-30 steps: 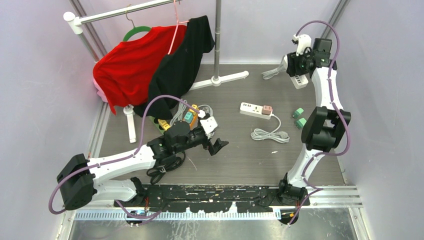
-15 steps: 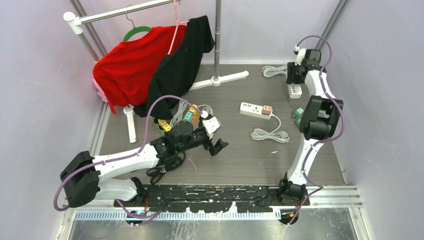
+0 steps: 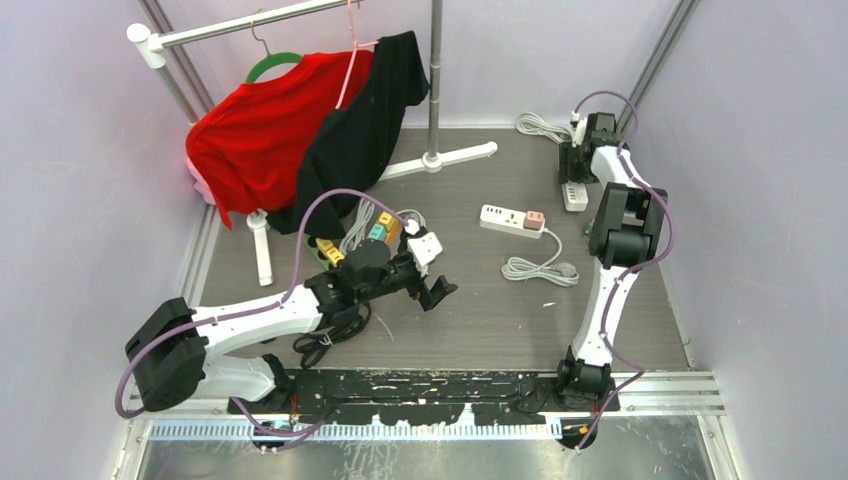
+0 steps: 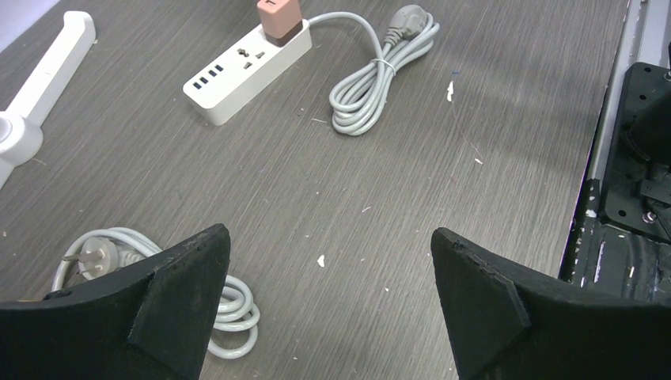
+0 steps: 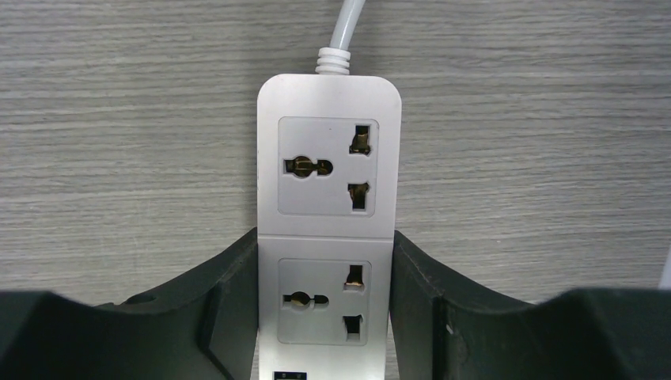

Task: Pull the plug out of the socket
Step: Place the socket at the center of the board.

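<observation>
A white power strip, the socket [image 3: 502, 218], lies mid-table with a pink plug [image 3: 534, 219] seated in its right end. The left wrist view shows the same socket [image 4: 245, 71] and plug [image 4: 278, 17] ahead of the fingers. My left gripper [image 3: 440, 290] hovers open over bare table, well short of that strip, with nothing between its fingers [image 4: 182, 301]. My right gripper [image 3: 573, 178] is at the far right, shut on the sides of a second white power strip [image 5: 328, 182] whose sockets hold no plug; that strip [image 3: 575, 195] lies flat on the table.
A clothes rack with a red shirt [image 3: 260, 140] and a black shirt [image 3: 365, 120] fills the back left; its white foot [image 3: 445, 157] reaches toward the middle. Coloured adapters and cables [image 3: 378, 230] lie by my left arm. A coiled grey cord [image 3: 538, 268] trails from the socket.
My right arm has come down, bringing the second strip from up in the air to lie on the table almost straight below. The left arm has barely moved.
</observation>
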`<state>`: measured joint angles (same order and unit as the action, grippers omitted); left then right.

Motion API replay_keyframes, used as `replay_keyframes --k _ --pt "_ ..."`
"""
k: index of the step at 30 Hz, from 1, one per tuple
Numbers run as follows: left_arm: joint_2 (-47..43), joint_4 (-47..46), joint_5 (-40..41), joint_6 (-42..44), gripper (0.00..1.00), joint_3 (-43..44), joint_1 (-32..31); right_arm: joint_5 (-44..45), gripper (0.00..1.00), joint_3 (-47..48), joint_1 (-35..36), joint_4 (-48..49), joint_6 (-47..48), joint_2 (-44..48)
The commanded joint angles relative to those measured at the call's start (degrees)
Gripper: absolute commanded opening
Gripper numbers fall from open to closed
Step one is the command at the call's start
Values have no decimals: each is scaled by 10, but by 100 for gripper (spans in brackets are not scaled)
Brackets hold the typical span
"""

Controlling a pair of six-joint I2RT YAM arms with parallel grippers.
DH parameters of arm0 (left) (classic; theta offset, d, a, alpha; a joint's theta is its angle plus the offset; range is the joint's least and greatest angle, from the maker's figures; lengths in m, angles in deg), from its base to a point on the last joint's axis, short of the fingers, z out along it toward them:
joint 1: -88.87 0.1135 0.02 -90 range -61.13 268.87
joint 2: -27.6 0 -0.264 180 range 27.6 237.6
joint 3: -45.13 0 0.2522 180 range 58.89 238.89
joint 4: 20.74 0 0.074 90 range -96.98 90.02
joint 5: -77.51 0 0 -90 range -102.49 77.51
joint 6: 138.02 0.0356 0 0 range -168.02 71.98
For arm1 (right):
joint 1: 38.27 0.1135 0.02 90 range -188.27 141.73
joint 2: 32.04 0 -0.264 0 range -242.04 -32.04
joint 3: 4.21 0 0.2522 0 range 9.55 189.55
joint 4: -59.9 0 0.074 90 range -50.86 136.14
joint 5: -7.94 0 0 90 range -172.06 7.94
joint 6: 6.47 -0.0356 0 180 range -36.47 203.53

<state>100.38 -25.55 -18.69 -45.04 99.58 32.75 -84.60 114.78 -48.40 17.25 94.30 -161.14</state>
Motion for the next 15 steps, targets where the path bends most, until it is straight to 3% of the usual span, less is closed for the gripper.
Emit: replay_keyframes --k 1,11,15 --pt "-4 -16 -9 -8 96 30 4 14 37 32 7 15 8 -3" --pt "-7 -7 -1 -9 96 31 5 0 79 37 5 0 19 1" --pt "-9 -3 -6 -9 96 38 5 -7 85 37 4 -7 21 13"
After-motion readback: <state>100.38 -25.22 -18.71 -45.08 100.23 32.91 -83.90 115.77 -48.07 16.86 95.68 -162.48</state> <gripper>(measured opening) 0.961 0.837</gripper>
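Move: Between the right hand's fingers sits the white socket, its middle some 3 cm back of the grip and 2 cm lower, already close above the board. The coiled cable is about 14 cm ahead and 6 cm left. The socket with the pink plug stands roughly 14 cm back and 19 cm left, and the nearer green plug 15 cm back and 3 cm right. From the left hand the held socket is around 30 cm ahead, 44 cm right and 16 cm below. Sinking only about 1 cm more, the right hand sets the white socket down towards the board, then stays nearly in place with its wrist unturned and opens its fingers from about half to most of their range. The finger on the robot's left comes away from the socket's side; the right one still seems to touch. ##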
